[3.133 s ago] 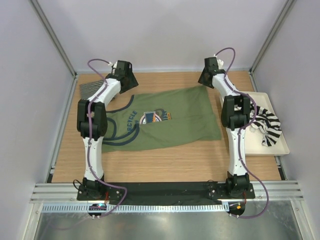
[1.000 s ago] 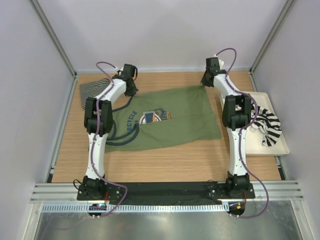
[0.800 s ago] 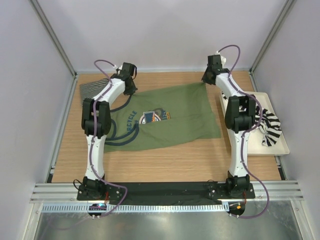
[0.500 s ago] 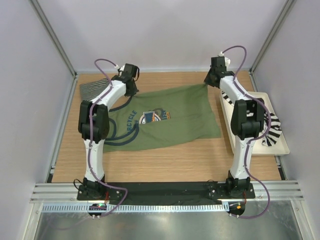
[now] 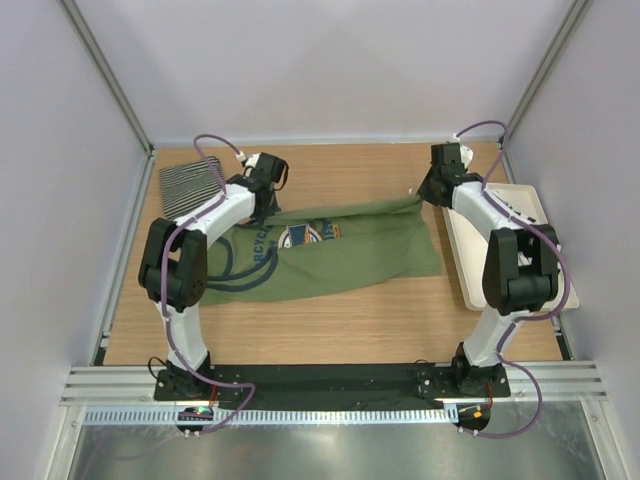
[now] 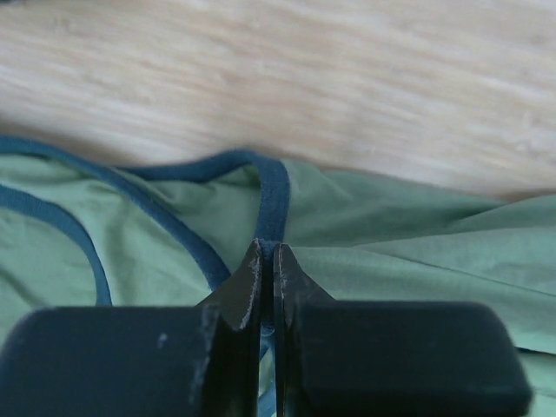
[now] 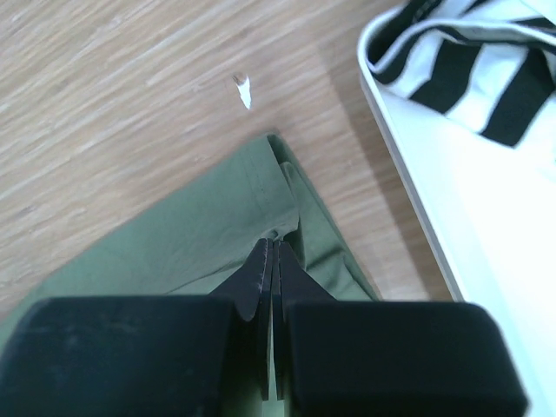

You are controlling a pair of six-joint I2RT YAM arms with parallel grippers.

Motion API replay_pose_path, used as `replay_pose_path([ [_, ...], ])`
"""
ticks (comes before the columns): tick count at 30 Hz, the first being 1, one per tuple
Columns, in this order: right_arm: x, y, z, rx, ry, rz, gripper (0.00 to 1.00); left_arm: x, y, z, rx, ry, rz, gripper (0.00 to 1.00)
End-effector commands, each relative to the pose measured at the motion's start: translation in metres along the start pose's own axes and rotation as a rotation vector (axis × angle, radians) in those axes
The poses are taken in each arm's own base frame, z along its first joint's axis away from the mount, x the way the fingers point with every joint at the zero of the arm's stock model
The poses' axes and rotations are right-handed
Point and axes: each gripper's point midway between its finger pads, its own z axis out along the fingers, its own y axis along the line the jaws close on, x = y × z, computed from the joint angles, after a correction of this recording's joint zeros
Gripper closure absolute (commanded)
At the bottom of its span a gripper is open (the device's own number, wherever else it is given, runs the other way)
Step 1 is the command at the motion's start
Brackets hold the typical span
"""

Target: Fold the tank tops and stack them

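The olive green tank top lies across the middle of the table, its far edge lifted and drawn nearer. My left gripper is shut on its navy-trimmed strap edge; in the left wrist view the trim runs into the closed left gripper. My right gripper is shut on the top's far right hem corner, and the right wrist view shows the green cloth bunched at the right gripper. The pinstriped tank top lies folded at the far left. The broad-striped tank top lies in the tray.
The cream tray stands along the right side, partly behind my right arm; its rim runs close to the right gripper. A small white scrap lies on the wood. Grey walls close in the table.
Both grippers, shut on the green top's far edge, have moved toward the near side, dragging that edge over the shirt. Both elbows swung outward, and the right arm now covers the broad-striped top.
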Motion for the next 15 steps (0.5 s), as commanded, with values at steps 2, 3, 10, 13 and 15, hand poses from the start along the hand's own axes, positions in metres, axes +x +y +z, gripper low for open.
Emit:
replay_pose_path([
  [2,-0.021,-0.005,-0.028,-0.001,-0.112,0.039,0.99,0.000,0.003,-0.016,-0.014,-0.063,0.000,1.00],
  [3,-0.014,-0.010,-0.027,0.013,-0.100,0.041,0.99,0.006,0.004,-0.020,-0.010,-0.061,0.002,1.00],
  [10,-0.003,-0.027,-0.038,0.056,-0.104,0.052,0.99,0.023,-0.001,-0.045,-0.011,-0.103,0.049,1.00],
  [13,0.000,-0.031,-0.042,0.066,-0.104,0.054,0.99,0.024,0.002,-0.053,-0.007,-0.111,0.045,1.00],
  [15,0.000,-0.034,-0.045,0.073,-0.107,0.053,0.99,0.025,0.004,-0.058,-0.006,-0.113,0.049,1.00],
])
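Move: The left gripper pinches the blue-trimmed far edge of the green tank top, the right gripper its hem end. The shirt's near edge is about 20 cm straight back from the left hand and 5 cm lower; its right corner lies roughly 17 cm back, 4 right of the right hand, 6 below. The printed logo sits some 5 cm back and 10 right of the left hand, the folded striped top 6 ahead and 19 left. The white tray's middle is 10 cm back and 22 right of the right hand. Keep both grippers shut on the green cloth and draw the lifted far edge back over the shirt towards its near edge, easing off as you go: bring the left about 6 cm back, dipping some 2 cm and then rising again, the right about 4.5 cm back at nearly the same height. Let both drift slightly to the right, wrists almost unturned. ##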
